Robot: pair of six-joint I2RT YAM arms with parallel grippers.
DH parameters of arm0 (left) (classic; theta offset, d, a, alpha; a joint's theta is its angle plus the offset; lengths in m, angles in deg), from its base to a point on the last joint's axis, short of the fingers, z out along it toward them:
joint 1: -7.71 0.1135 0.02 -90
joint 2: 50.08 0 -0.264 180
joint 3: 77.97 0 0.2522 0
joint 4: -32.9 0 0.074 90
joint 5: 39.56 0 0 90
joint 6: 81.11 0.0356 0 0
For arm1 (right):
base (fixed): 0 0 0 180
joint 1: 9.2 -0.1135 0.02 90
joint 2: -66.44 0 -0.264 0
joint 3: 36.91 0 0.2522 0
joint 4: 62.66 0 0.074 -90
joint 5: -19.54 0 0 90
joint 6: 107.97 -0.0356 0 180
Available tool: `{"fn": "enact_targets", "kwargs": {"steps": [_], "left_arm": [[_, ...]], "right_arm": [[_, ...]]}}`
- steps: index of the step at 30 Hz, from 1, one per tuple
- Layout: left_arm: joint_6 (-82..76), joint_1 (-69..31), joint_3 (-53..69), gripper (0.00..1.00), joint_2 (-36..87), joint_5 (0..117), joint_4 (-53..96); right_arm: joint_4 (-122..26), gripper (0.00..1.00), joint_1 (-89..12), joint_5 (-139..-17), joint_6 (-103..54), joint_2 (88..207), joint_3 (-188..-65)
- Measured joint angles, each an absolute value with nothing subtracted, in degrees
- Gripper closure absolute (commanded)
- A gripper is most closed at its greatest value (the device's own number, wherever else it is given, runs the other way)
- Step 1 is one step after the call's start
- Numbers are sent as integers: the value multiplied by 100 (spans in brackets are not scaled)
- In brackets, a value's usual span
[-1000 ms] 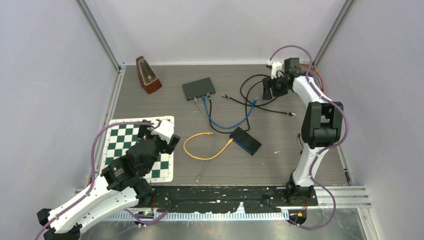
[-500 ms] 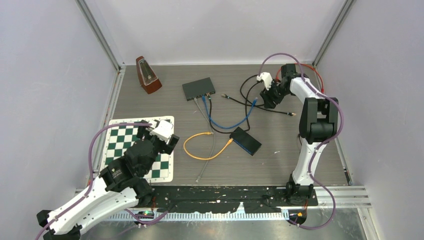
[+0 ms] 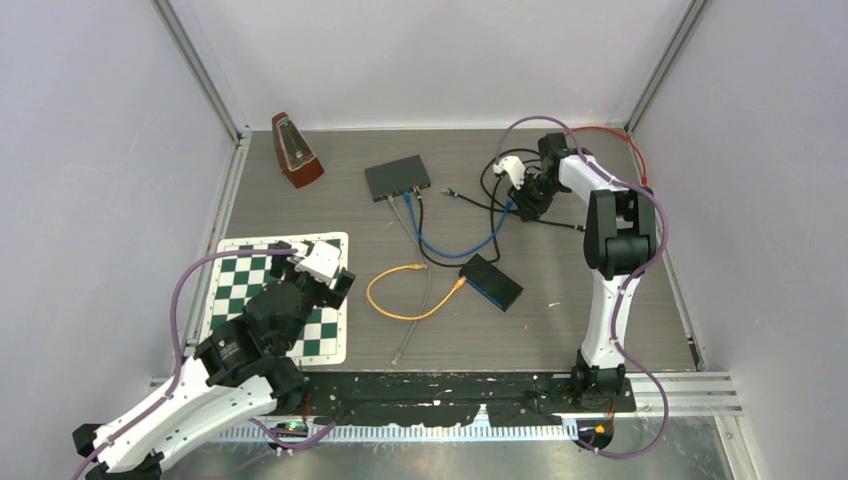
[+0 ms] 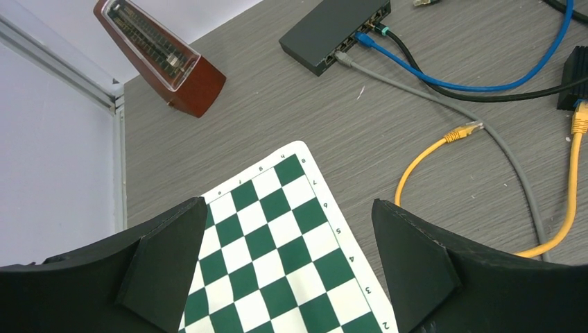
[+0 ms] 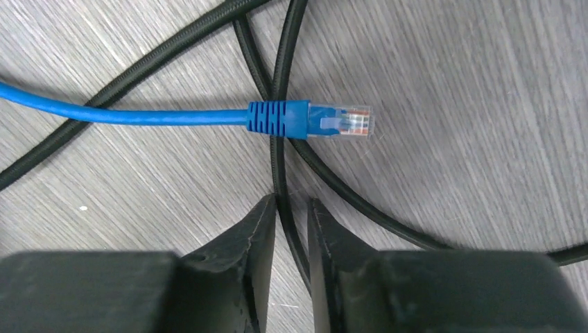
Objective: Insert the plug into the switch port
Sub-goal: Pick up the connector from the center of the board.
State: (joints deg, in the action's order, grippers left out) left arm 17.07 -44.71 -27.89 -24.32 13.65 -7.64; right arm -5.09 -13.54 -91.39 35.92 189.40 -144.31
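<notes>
The blue cable's free plug (image 5: 326,119), with a clear tip, lies flat on the table just beyond my right gripper (image 5: 292,201). The jaws are narrowed to a thin gap. A black cable (image 5: 281,76) runs through that gap, and they hold nothing. In the top view that gripper (image 3: 522,200) hovers over the blue plug (image 3: 510,205) at the back right. The dark switch (image 3: 397,177) sits at the back centre with several cables plugged in; its ports (image 4: 360,31) face the front. My left gripper (image 4: 288,215) is wide open over the chessboard (image 4: 270,236), empty.
A wooden metronome (image 3: 295,150) stands at the back left. A second black box (image 3: 491,281) lies mid-table with an orange cable. An orange cable (image 3: 405,295) and a grey cable (image 3: 420,300) loop across the middle. Black cables (image 3: 495,175) tangle around the right gripper.
My right arm has swung left and down over the blue plug, and its jaws have narrowed from wide to a thin gap. The left arm has hardly moved.
</notes>
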Motion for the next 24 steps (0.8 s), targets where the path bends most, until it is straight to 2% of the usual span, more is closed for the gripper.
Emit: {"fn": "enact_targets", "kwargs": {"steps": [3,4,14,24], "left_arm": [[1710,-4471,-2789,7,-2472,1365,-751],[1712,-4471,-2789,7,-2474,1365,-749],[1736,-4471,-2789,7,-2662,1371,-738],[1712,-4471,-2789,7,-2703,1452,-738]], "right_arm": [[-478,93,-1347,-9111,3535,18944,-14431],[-465,94,-1347,-9106,3533,18944,-14431],[-358,95,-1347,-8687,2818,18389,-13815],[263,95,-1347,-7937,1150,16739,-13170]]}}
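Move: Between the right hand's half-closed fingers runs the black cable it goes for, about 1 cm below. The blue plug lies some 4 cm to the left and 2 cm farther out; one silver-tipped cable end is roughly 20 cm left and 6 cm ahead, the other about 11 cm right and 4 cm back. From the idle left hand the spot to be gripped is about 24 cm ahead, 43 cm right and 22 cm down. Closing first, almost in place, the right fingers pinch the black cable down by the table. Then they keep hold and draw it back about 9 cm, first level, then rising some 7 cm and drifting about 3 cm right, away from the blue plug, while the wrist turns some 25 degrees clockwise. ##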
